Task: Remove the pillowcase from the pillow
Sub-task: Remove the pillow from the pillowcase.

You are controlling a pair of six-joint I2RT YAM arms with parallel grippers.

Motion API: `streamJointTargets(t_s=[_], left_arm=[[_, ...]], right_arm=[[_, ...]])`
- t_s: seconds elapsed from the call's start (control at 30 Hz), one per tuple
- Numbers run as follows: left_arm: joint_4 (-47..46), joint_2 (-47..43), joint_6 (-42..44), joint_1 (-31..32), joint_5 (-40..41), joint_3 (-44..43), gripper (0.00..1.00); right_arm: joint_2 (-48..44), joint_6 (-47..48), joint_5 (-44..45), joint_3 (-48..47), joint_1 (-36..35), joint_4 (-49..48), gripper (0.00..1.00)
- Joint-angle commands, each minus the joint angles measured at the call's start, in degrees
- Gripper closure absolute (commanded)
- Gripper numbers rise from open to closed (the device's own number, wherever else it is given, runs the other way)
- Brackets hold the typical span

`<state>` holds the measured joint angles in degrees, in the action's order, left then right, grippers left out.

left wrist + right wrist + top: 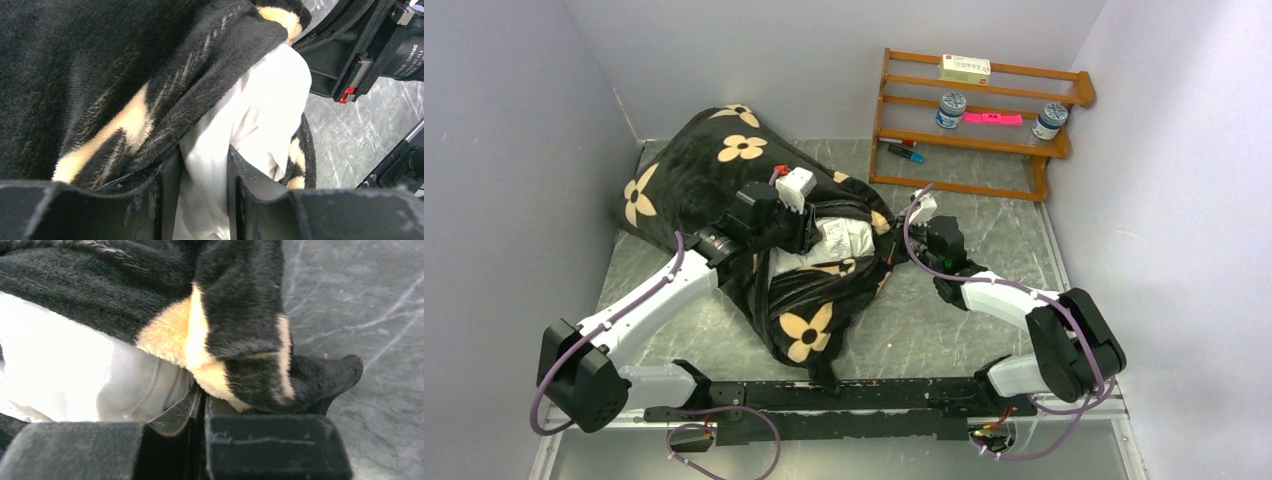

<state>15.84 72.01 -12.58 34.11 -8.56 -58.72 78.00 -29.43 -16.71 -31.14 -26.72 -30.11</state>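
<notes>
The black plush pillowcase (694, 165) with tan flowers lies bunched across the table's middle and back left. The white pillow (834, 240) shows through its open mouth. My left gripper (809, 232) reaches into that mouth. In the left wrist view its fingers stand apart (202, 155) with a fold of the white pillow (270, 100) lying between them and the pillowcase (100, 65) draped over the left finger. My right gripper (902, 245) is at the mouth's right edge. In its wrist view its jaws (202, 395) are shut on the hem of the pillowcase (240, 305), with the pillow (50, 360) just left.
A wooden rack (984, 120) stands at the back right, with two jars, a box and a pink item on it and two markers on the tabletop beneath its shelves. Grey walls close in on the left, back and right. The marbled tabletop (984, 260) shows around the right arm.
</notes>
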Motion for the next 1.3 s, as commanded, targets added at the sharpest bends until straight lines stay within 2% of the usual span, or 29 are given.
streamJointTargets(t_s=[0.0,0.13,0.3,0.47,0.63,0.87,1.1,1.27], left_arm=[[2.40,-3.46,4.13,1.68,10.89,-3.37,0.52],[4.90,-3.74,6.60,5.12,14.29,-8.10,0.35],[6.31,-2.46,8.60,9.85,15.73,-14.09,0.25],[8.23,2.65,10.88,14.63,18.25,-21.23,0.24],[14.18,9.96,10.72,19.54,19.59,-29.50,0.31],[16.90,16.02,10.93,26.76,29.33,-30.36,0.31],[18.77,20.61,11.87,27.27,39.81,-31.19,0.22],[19.38,23.07,11.58,27.24,42.71,-30.56,0.20]], right_arm=[[0.50,0.34,-4.10,-3.54,-3.25,-0.49,0.97],[-1.56,0.10,-4.72,-4.58,-3.43,-0.28,0.97],[-4.27,1.03,-4.85,-5.28,-3.53,1.60,0.97],[-5.39,1.24,-4.54,-4.97,-3.53,2.13,0.97],[-5.95,1.50,-4.34,-4.53,-3.65,2.76,0.97],[-6.04,1.70,-4.29,-4.48,-3.64,3.08,0.97],[-6.03,1.52,-4.38,-3.88,-3.65,2.66,0.97],[-6.79,2.04,-3.73,-3.75,-3.60,3.76,0.97]])
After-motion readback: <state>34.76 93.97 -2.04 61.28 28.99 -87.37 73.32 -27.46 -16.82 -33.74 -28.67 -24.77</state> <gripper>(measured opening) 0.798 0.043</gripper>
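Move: To the left hand's right, about 10 cm off, 2 cm back and 3 cm below, is the end of the exposed white pillow nearest the right gripper. The pillowcase hem in the right fingers lies some 14 cm right, 2 cm back and 6 cm lower; the mouth's outer edge is about 6 cm ahead, 6 cm right and 2 cm lower. From the right hand, that pillow end is roughly 4 cm left, 1 cm ahead and 3 cm up. Opening wide from an already loosened grip, the left hand comes free of the white pillow, arcs up about 12 cm and over to the right, then sinks back almost to its old height, ending some 9 cm farther right with its left side rolled up 30 degrees and open fingers astride the white fabric beside the right gripper. The right hand keeps its pinch on the hem, easing up about 3 cm. ##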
